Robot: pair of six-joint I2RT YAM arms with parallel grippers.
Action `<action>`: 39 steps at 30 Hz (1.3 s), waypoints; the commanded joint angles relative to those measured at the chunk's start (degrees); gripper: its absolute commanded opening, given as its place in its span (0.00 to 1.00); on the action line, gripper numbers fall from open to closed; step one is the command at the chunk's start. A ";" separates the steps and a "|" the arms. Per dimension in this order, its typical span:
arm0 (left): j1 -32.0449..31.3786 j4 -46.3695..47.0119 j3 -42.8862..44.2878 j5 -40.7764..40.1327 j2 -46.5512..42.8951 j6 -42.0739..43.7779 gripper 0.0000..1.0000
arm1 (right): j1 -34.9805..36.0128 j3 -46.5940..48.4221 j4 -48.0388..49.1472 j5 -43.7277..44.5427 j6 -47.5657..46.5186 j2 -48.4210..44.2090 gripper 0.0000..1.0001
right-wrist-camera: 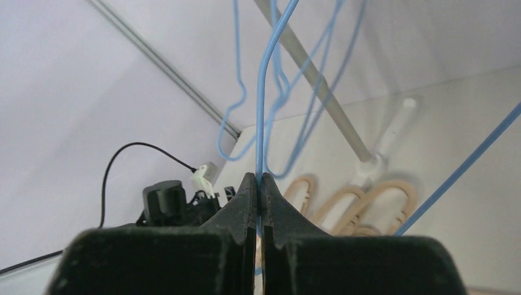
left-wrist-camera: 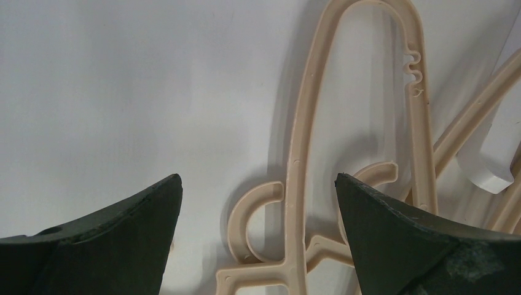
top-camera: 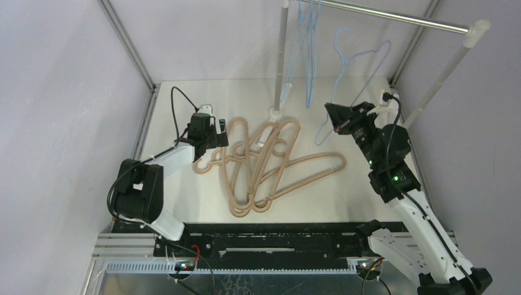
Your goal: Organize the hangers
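Observation:
Several tan hangers (top-camera: 270, 166) lie overlapped on the table's middle. My left gripper (top-camera: 216, 132) is open just above their left end; in its wrist view its tips (left-wrist-camera: 258, 184) straddle a tan hook (left-wrist-camera: 255, 218) and a long tan bar (left-wrist-camera: 301, 153). My right gripper (top-camera: 333, 118) is shut on a thin light-blue hanger (top-camera: 362, 64) and holds it raised below the rail; the wire (right-wrist-camera: 264, 92) runs up from between its fingers (right-wrist-camera: 258, 184). Other light-blue hangers (top-camera: 307, 43) hang on the silver rail (top-camera: 393, 17).
The rail's white posts stand at the table's back middle (top-camera: 281, 67) and far right (top-camera: 445, 74). A white post foot (left-wrist-camera: 491, 160) lies among the tan hangers. Grey walls close the left, back and right sides.

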 commanded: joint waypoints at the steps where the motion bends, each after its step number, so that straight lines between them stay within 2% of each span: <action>1: -0.33 1.72 2.23 -0.90 -1.92 0.28 1.00 | -1.62 6.90 7.39 -6.40 0.15 6.21 0.00; 9: -0.38 2.22 2.19 -0.54 -1.67 0.16 1.00 | -7.04 15.99 11.70 -13.98 2.53 18.36 0.00; 23: -0.32 2.07 4.52 -0.57 3.53 0.26 1.00 | -14.30 19.80 16.96 -21.93 7.34 29.76 0.00; 32: -0.34 1.63 5.11 -0.76 4.16 0.35 0.99 | -14.03 20.51 19.19 -27.25 10.90 36.92 0.00; 39: -0.38 1.63 5.07 -0.76 4.12 0.27 0.99 | -9.71 27.23 13.74 -28.24 7.45 42.85 0.00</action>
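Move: The shut right gripper already holds a blue hanger, hook up. The free stretch of rail it is bound for lies about 15 cm ahead, 2 cm to the left and some 20 cm above. The blue hangers already hanging are about 15 cm ahead, 5 cm left and 8 cm up; the middle of the left post is 16 cm ahead, 11 cm left and 8 cm down. From the left gripper, that stretch lies about 4 cm ahead, 28 cm right and 50 cm up. Carry the blue hanger with the right gripper forward about 15 cm to the rail, beside the hangers already on it, keeping the fingers shut on it. Rise some 4 cm on the way, then sink about 3 cm again as the gripper nears the rail, and finish by easing left while turning the wrist some 15 degrees counter-clockwise. ##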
